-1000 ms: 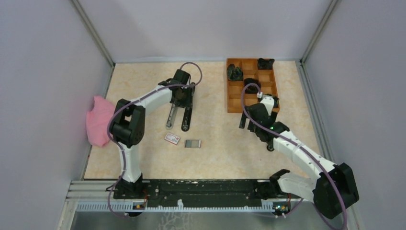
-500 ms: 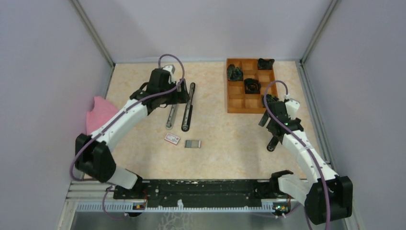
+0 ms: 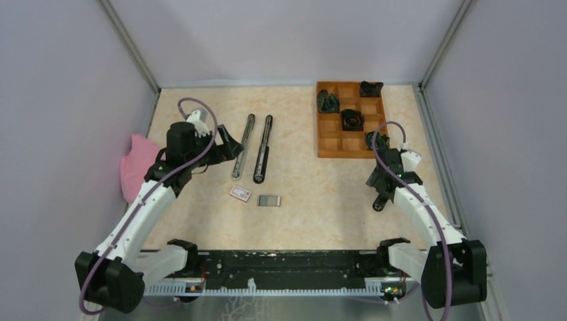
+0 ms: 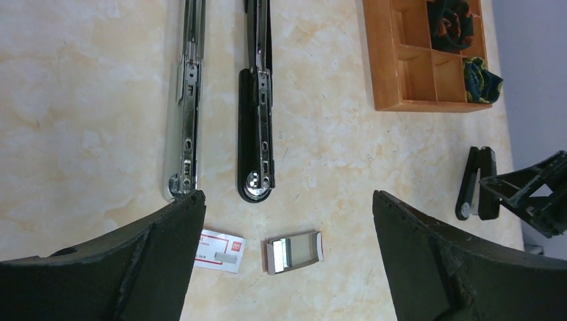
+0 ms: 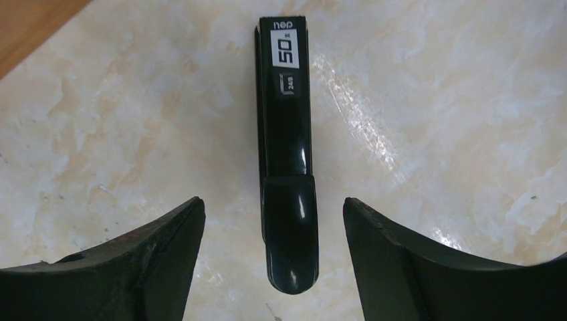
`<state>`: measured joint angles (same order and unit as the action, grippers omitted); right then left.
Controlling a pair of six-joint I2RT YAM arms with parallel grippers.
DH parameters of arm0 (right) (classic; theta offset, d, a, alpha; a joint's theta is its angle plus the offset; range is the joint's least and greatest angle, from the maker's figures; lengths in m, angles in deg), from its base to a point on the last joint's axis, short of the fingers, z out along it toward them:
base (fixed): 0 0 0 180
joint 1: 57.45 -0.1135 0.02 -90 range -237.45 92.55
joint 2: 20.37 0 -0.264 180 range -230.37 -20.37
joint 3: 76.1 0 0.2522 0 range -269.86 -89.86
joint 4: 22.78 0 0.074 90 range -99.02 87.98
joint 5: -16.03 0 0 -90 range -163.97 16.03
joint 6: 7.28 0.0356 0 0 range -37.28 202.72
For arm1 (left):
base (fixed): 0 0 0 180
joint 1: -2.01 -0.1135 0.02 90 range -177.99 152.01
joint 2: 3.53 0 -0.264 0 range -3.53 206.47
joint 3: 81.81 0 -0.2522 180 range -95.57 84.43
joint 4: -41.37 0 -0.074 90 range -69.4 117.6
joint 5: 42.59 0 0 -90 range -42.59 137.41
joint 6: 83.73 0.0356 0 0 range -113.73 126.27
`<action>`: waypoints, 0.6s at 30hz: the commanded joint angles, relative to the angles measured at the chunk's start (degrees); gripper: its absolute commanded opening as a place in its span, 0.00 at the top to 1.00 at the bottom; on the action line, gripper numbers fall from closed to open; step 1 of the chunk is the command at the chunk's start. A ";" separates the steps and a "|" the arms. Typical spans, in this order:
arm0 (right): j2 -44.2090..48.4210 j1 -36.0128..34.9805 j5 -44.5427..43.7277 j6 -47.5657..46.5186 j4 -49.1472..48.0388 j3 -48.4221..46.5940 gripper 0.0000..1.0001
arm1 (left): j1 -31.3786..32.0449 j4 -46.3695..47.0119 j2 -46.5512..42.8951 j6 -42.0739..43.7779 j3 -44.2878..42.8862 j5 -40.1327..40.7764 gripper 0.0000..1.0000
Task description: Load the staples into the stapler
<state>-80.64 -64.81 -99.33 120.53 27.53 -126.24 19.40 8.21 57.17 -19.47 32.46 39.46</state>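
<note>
Two staplers lie opened out flat as long parallel bars, one silver [image 3: 243,147] [image 4: 184,114] and one black [image 3: 263,148] [image 4: 257,120]. Just in front of them lie the staples' white-and-red box [image 3: 241,193] [image 4: 219,250] and the small tray of silvery staples [image 3: 269,200] [image 4: 294,251]. My left gripper [image 3: 226,148] [image 4: 287,197] is open, left of the bars and holding nothing. My right gripper [image 3: 376,182] [image 5: 273,200] is open, straddling a short black stapler marked 50 [image 3: 380,202] [image 5: 287,180] without touching it.
A wooden compartment tray [image 3: 334,144] [image 4: 401,93] with dark bundled items stands at the back right. A pink cloth [image 3: 137,167] lies against the left wall. The side walls stand close on both sides.
My left gripper opened, let go of the stapler bars and drew back to the left. My right gripper swung right and nearer, over the short black stapler, its jaws narrowing slightly.
</note>
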 commanded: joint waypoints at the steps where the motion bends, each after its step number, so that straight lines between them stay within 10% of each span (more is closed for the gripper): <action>1: -0.54 0.41 0.89 1.26 -1.78 0.87 0.29 | -4.61 5.02 -2.24 -3.32 5.56 -11.59 0.01; 18: 5.29 0.41 12.92 -0.43 -4.39 3.05 1.00 | -5.78 20.90 0.77 -14.98 19.67 -30.33 0.06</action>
<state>-78.78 -64.76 -93.59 120.20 26.61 -123.55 12.34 20.10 59.10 -30.55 49.36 14.00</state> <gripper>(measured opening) 0.297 0.959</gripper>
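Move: The closed black stapler lies between and below the right hand's open fingers, its middle about 3 cm ahead, 2 cm right and 4 cm down; the wooden organizer's middle is some 34 cm ahead and 6 cm left. From the left hand the staple tray lies about 11 cm back, 9 cm right and 20 cm down; at similar depth, the staple box is 8 cm back, straight below sideways, and the opened black stapler 12 cm ahead, 7 cm right. The right hand eases down about 1.5 cm and slightly back while its fingers shut from wide to pinch the closed black stapler's end cap from both sides, then starts drawing it to the left, some 1.5 cm. Meanwhile the left hand, empty and wide open, sinks about 7.5 cm, drawing back and then rightward towards the staple tray, its fingers tipping down and its left side dipping by some 25 degrees in all. ##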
